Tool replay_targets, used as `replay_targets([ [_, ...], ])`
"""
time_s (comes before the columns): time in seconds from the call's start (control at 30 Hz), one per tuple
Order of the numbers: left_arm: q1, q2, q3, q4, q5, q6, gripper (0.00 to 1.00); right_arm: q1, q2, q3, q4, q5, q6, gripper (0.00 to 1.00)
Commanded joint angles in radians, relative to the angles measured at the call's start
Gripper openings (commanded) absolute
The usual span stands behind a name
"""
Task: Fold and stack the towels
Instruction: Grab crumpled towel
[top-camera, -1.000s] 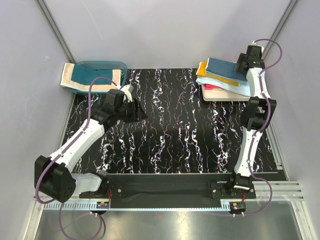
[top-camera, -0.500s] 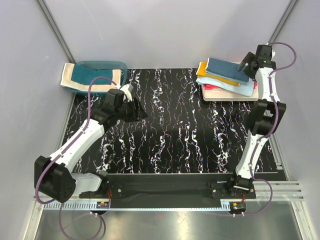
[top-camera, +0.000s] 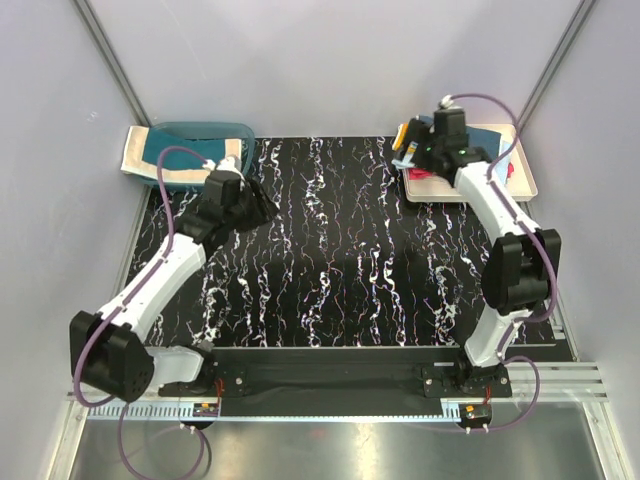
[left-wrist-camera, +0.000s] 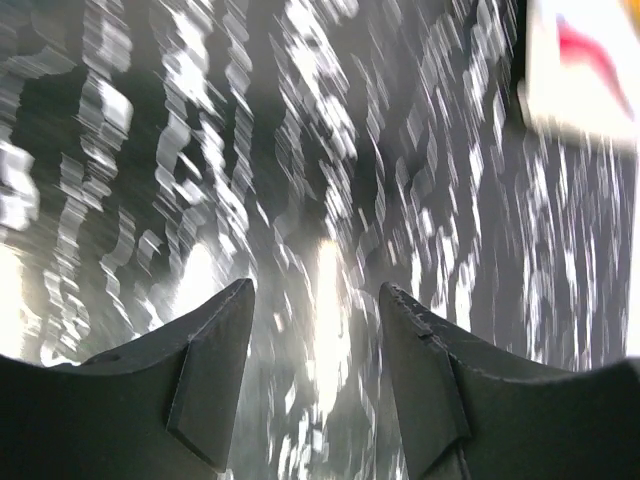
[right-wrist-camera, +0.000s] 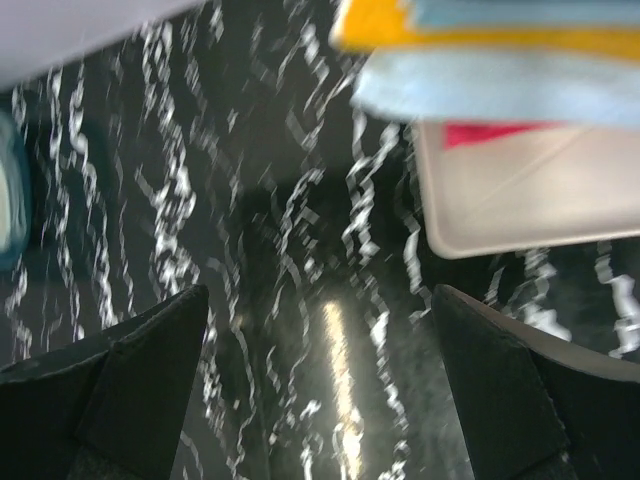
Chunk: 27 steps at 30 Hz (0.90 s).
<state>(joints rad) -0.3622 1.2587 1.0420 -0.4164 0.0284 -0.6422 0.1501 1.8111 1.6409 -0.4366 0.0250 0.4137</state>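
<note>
A folded stack of towels lies on the cream tray (top-camera: 520, 178) at the back right. In the right wrist view it shows orange-yellow (right-wrist-camera: 372, 28) over light blue (right-wrist-camera: 470, 90) over red (right-wrist-camera: 490, 133). My right gripper (top-camera: 412, 152) hovers at the stack's left edge and hides most of it from above; it stands (right-wrist-camera: 320, 300) wide open over bare mat. A dark teal towel (top-camera: 170, 160) with a cream border drapes over the basin (top-camera: 205, 130) at the back left. My left gripper (top-camera: 256, 205) is to the right of that towel, open (left-wrist-camera: 315, 290) and empty.
The black mat (top-camera: 350, 260) with white streaks covers the table between the arms. Grey walls close in the back and both sides. The tray's corner (right-wrist-camera: 520, 205) sits just right of and beyond my right fingers.
My right arm swung from the far right of the tray to the left edge of the stack, its jaws opening wide. My left gripper shifted slightly back toward the basin.
</note>
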Motion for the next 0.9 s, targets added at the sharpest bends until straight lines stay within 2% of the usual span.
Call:
replay_targets([
  [0.0,0.054,0.074,0.126,0.134,-0.253,-0.091,0.58,0.078,-0.076,-0.088,0.107,-0.02,0.031,1.0],
  [0.07,0.078,0.16,0.177,0.152,-0.399,-0.103,0.59,0.118,-0.094,-0.151,0.136,-0.023,0.037,1.0],
  [0.2,0.209,0.344,0.364,0.148,-0.504,-0.177,0.61,0.218,-0.105,-0.222,0.162,-0.023,0.054,1.0],
  [0.27,0.247,0.468,0.441,0.145,-0.51,-0.209,0.61,0.258,-0.101,-0.24,0.162,-0.023,0.054,1.0],
  [0.3,0.276,0.513,0.532,0.13,-0.515,-0.221,0.61,0.267,-0.098,-0.243,0.16,-0.023,0.059,1.0],
  [0.33,0.287,0.603,0.579,0.105,-0.522,-0.237,0.61,0.279,-0.098,-0.259,0.167,-0.023,0.059,1.0],
  [0.47,0.344,0.8,0.801,0.082,-0.519,-0.249,0.62,0.293,-0.104,-0.282,0.18,-0.023,0.057,1.0],
  [0.6,0.361,0.99,0.929,0.103,-0.484,-0.235,0.62,0.295,-0.104,-0.294,0.183,-0.023,0.048,1.0],
  [0.67,0.391,1.031,0.954,0.145,-0.432,-0.231,0.61,0.295,-0.104,-0.296,0.187,-0.023,0.046,1.0],
  [0.87,0.396,1.114,1.003,0.107,-0.444,-0.269,0.61,0.295,-0.09,-0.305,0.208,-0.056,0.053,1.0],
])
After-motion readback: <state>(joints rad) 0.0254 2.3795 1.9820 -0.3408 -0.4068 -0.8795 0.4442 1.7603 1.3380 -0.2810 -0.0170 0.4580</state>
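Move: The crumpled teal towel with peach borders lies roughly 27 cm ahead of the left hand, 26 cm to its left and 16 cm lower. The bin holding it is centred about 27 cm ahead and 25 cm left of that hand, some 17 cm lower. From the right hand the crumpled towel is about 16 cm ahead, 53 cm left and 18 cm down, while the folded stack sits 9 cm ahead, 14 cm right and 11 cm below. The left hand swings out empty over the bin, sweeping about 29 cm forward and 22 cm left; it rises a little at first, then sinks to some 13 cm below its starting height over the crumpled towel, turning about 50 degrees counter-clockwise with its fingers kept part-way open. Meanwhile the right hand, wide open, pulls away from the folded stack, about 14 cm left, 8 cm back and 8 cm down, turning slightly counter-clockwise, then stops over the bare table. ##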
